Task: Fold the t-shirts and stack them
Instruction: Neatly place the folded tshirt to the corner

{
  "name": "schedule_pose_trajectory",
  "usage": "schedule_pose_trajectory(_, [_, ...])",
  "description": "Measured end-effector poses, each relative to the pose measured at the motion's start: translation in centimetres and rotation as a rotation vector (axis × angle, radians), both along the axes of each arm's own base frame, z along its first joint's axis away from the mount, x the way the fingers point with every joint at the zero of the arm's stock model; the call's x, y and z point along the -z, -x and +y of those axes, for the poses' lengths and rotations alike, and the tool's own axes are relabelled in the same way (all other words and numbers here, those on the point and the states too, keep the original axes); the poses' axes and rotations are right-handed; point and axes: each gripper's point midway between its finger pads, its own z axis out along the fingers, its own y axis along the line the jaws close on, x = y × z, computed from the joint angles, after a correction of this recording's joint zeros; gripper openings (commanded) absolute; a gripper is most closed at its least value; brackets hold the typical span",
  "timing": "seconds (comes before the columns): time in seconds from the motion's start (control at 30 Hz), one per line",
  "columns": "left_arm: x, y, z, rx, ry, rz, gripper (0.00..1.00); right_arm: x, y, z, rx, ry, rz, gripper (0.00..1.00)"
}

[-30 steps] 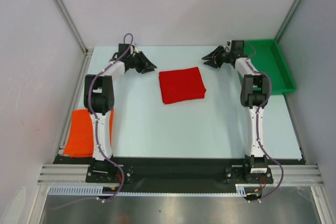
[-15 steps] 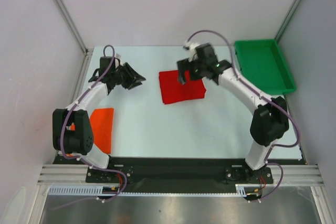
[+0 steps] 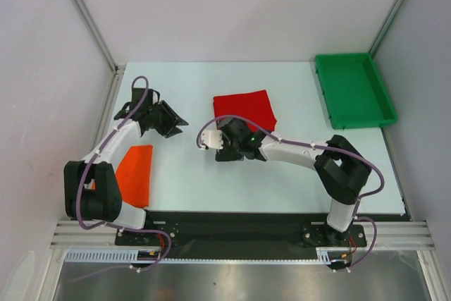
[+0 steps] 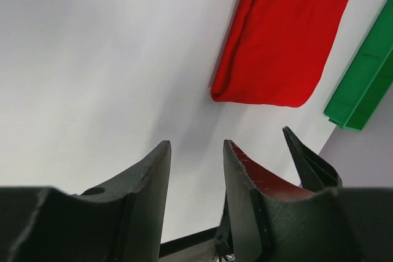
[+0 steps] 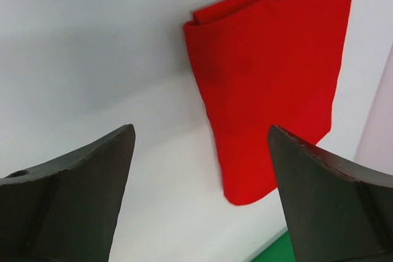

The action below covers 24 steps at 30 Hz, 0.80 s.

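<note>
The red t-shirt (image 3: 244, 109) lies folded in a rectangle at the middle back of the table; it also shows in the left wrist view (image 4: 279, 41) and the right wrist view (image 5: 270, 84). The orange t-shirt (image 3: 135, 173) lies folded at the near left, beside the left arm. My left gripper (image 3: 176, 122) (image 4: 196, 145) is open and empty over bare table, left of the red shirt. My right gripper (image 3: 231, 133) (image 5: 201, 130) is wide open and empty, low at the red shirt's near left corner, not touching it.
A green plastic tray (image 3: 352, 89) stands at the back right, and also shows in the left wrist view (image 4: 362, 84). White walls and metal posts close in the table on three sides. The right arm stretches across the middle of the table.
My right arm has swung from beside the tray, over the red shirt, to its near left corner. My left arm has bent out to the left and its gripper has drawn nearer.
</note>
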Motion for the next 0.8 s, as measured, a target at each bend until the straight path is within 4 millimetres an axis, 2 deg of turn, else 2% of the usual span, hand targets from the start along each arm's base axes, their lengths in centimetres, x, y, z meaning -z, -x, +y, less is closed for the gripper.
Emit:
schedule_pose_trajectory(0.1, [-0.1, 0.5, 0.5, -0.014, -0.002, 0.015, 0.47, 1.9, -0.4, 0.5, -0.062, 0.070, -0.021, 0.83])
schedule_pose_trajectory(0.17, [-0.2, 0.8, 1.1, -0.032, -0.002, 0.020, 0.49, 3.5, -0.5, 0.5, -0.087, 0.114, -0.020, 0.72])
schedule_pose_trajectory(0.23, [-0.2, 1.1, 1.7, -0.055, 0.007, 0.027, 0.52, 4.9, -0.7, 0.5, -0.105, 0.148, -0.020, 0.72])
schedule_pose_trajectory(0.3, [-0.1, 1.3, 2.0, -0.070, 0.020, 0.037, 0.55, 5.0, -1.3, 0.6, -0.107, 0.159, -0.056, 0.72])
schedule_pose_trajectory(0.33, [0.0, 1.3, 2.1, -0.075, 0.023, 0.042, 0.61, 5.0, -1.6, 0.9, -0.112, 0.157, -0.071, 0.69])
schedule_pose_trajectory(0.4, [0.0, 1.4, 2.2, -0.089, 0.040, 0.052, 0.64, 5.2, -2.3, 1.1, -0.113, 0.163, -0.104, 0.66])
schedule_pose_trajectory(0.6, [-0.2, 1.1, 2.0, -0.105, 0.115, 0.062, 0.67, 5.7, -4.3, 2.1, -0.108, 0.164, -0.141, 0.43])
schedule_pose_trajectory(0.7, [0.5, 0.7, 1.4, -0.097, 0.156, 0.083, 0.71, 6.0, -5.3, 2.2, -0.097, 0.161, -0.135, 0.25])
schedule_pose_trajectory(0.73, [0.8, 0.7, 1.2, -0.092, 0.169, 0.094, 0.75, 6.1, -5.5, 2.0, -0.096, 0.161, -0.127, 0.12])
schedule_pose_trajectory(0.8, [1.6, 0.5, 0.8, -0.090, 0.195, 0.118, 0.76, 6.4, -5.7, 1.8, -0.102, 0.162, -0.101, 0.07])
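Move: The right hand's target, the red t-shirt's near left corner, lies about 6 cm ahead of it, 2 cm to its left and 7 cm below. The red t-shirt's middle is some 12 cm ahead and 6 cm right; the orange t-shirt lies about 30 cm left and 6 cm back, also on the table. From the left hand, that corner is some 11 cm right, 3 cm ahead and 10 cm below. The right hand sinks, then reaches forward, about 6 cm each, pinching the t-shirt's near left corner; left fingers open wider. ##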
